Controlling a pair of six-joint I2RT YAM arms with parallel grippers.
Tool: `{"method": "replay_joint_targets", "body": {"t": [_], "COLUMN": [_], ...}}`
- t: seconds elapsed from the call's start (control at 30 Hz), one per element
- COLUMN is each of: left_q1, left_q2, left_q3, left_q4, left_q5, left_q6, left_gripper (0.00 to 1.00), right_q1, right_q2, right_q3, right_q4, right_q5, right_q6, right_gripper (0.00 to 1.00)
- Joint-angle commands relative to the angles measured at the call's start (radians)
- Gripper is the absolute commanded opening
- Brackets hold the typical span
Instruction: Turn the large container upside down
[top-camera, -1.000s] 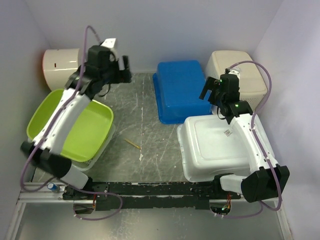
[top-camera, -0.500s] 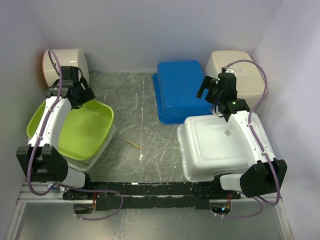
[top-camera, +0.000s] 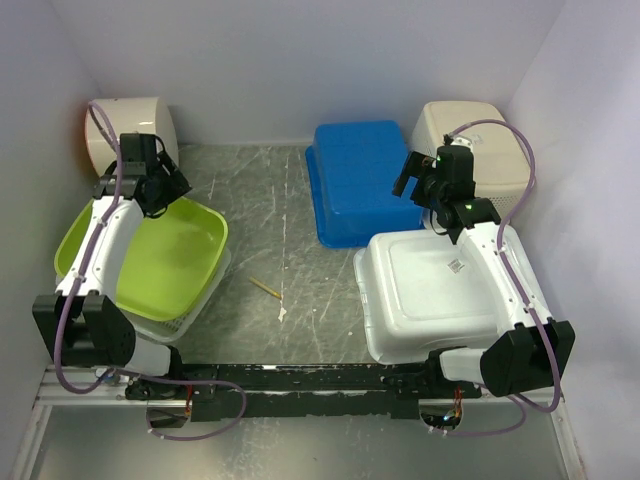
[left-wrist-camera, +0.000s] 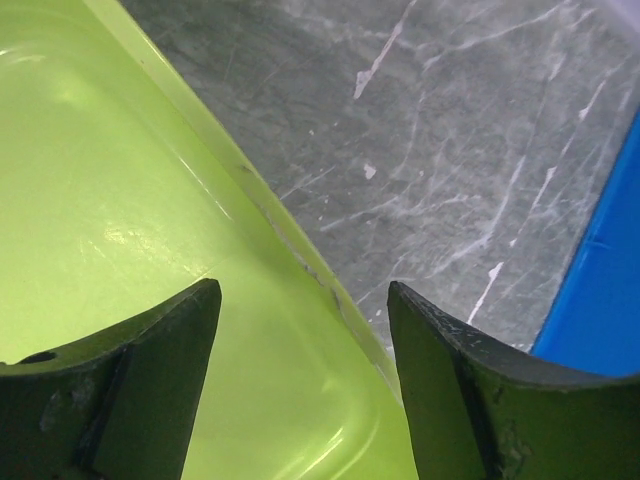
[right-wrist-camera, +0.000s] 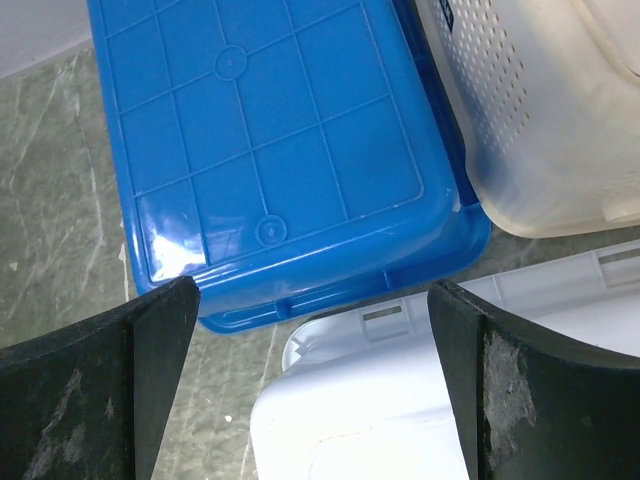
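The large container (top-camera: 430, 295) is a glossy white tub lying base up at the front right, with a small label sticker (top-camera: 455, 266) on its base. Its far corner shows in the right wrist view (right-wrist-camera: 400, 400). My right gripper (top-camera: 412, 178) is open and empty, above the gap between the white tub's far edge and the blue tub (top-camera: 358, 180); in its own view the right gripper (right-wrist-camera: 310, 300) frames both tubs. My left gripper (top-camera: 160, 195) is open and empty over the far rim of the lime green tub (top-camera: 160, 265); in its own view the left gripper (left-wrist-camera: 303, 300) straddles that rim.
The blue tub (right-wrist-camera: 270, 130) lies base up at the back centre. A cream perforated basket (top-camera: 475, 150) stands at the back right and shows in the right wrist view (right-wrist-camera: 540, 110). A white canister (top-camera: 130, 125) lies at the back left. A small stick (top-camera: 266, 288) lies on the grey table (top-camera: 270, 210).
My left arm swung from the back centre to the left, down over the green tub's far rim, then settled. My right gripper stayed almost still.
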Motion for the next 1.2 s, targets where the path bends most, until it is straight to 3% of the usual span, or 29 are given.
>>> {"method": "replay_joint_targets", "body": {"t": [0.0,0.23,0.33,0.5,0.7,0.97,1.17], "left_q1": [0.006,0.007,0.007,0.007,0.006,0.007,0.005], "left_q2": [-0.073,0.014,0.009,-0.017,-0.157,-0.293,-0.298], "left_q3": [0.033,0.001,-0.052,-0.037,0.015,0.147,0.264], "left_q4": [0.054,0.063,0.113,0.093,0.019,-0.112,-0.071], "left_q5": [-0.01,-0.051,-0.062,-0.045,0.005,0.08,0.3], "left_q6": [-0.026,-0.069,-0.074,-0.074,-0.073,-0.097,-0.122], "left_gripper": [0.8,0.78,0.69,0.34,0.07,0.07,0.07], "right_q1": [-0.005,-0.005,-0.006,-0.006,-0.005,-0.006,-0.007], "right_q2": [0.008,0.011,-0.001,-0.007,0.008,0.059,0.063], "right_q3": [0.011,0.011,0.005,0.014,0.017,0.047,0.057], "right_q4": [0.025,0.024,0.018,0.001,0.015,0.026,0.031], "right_q5": [-0.03,-0.054,-0.04,-0.018,-0.011,-0.035,-0.031], "right_q6": [0.011,0.018,0.01,0.0,-0.005,0.002,0.007], "right_gripper": [1.0,1.0,1.0,1.0,1.0,1.0,1.0]}}
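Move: The green container that I'm about to grip has its middle roughly 15 cm back and 7 cm to the left of my left hand, some 10 cm below it. My open fingers already straddle its far rim. Beneath it the grey basket is centred about 17 cm back, 6 cm left and 17 cm down. The cream drum stands around 13 cm ahead and 10 cm left. From my right hand the green container is about 52 cm left and 18 cm back. My left hand bobs up a couple of centimetres and settles back down over the green container's far rim, where its fingers close and pinch the rim. Then I haul the rim up about 18 cm, picking up speed and drawing back some 5 cm, while the wrist tips my fingertips up by about 20 degrees. ##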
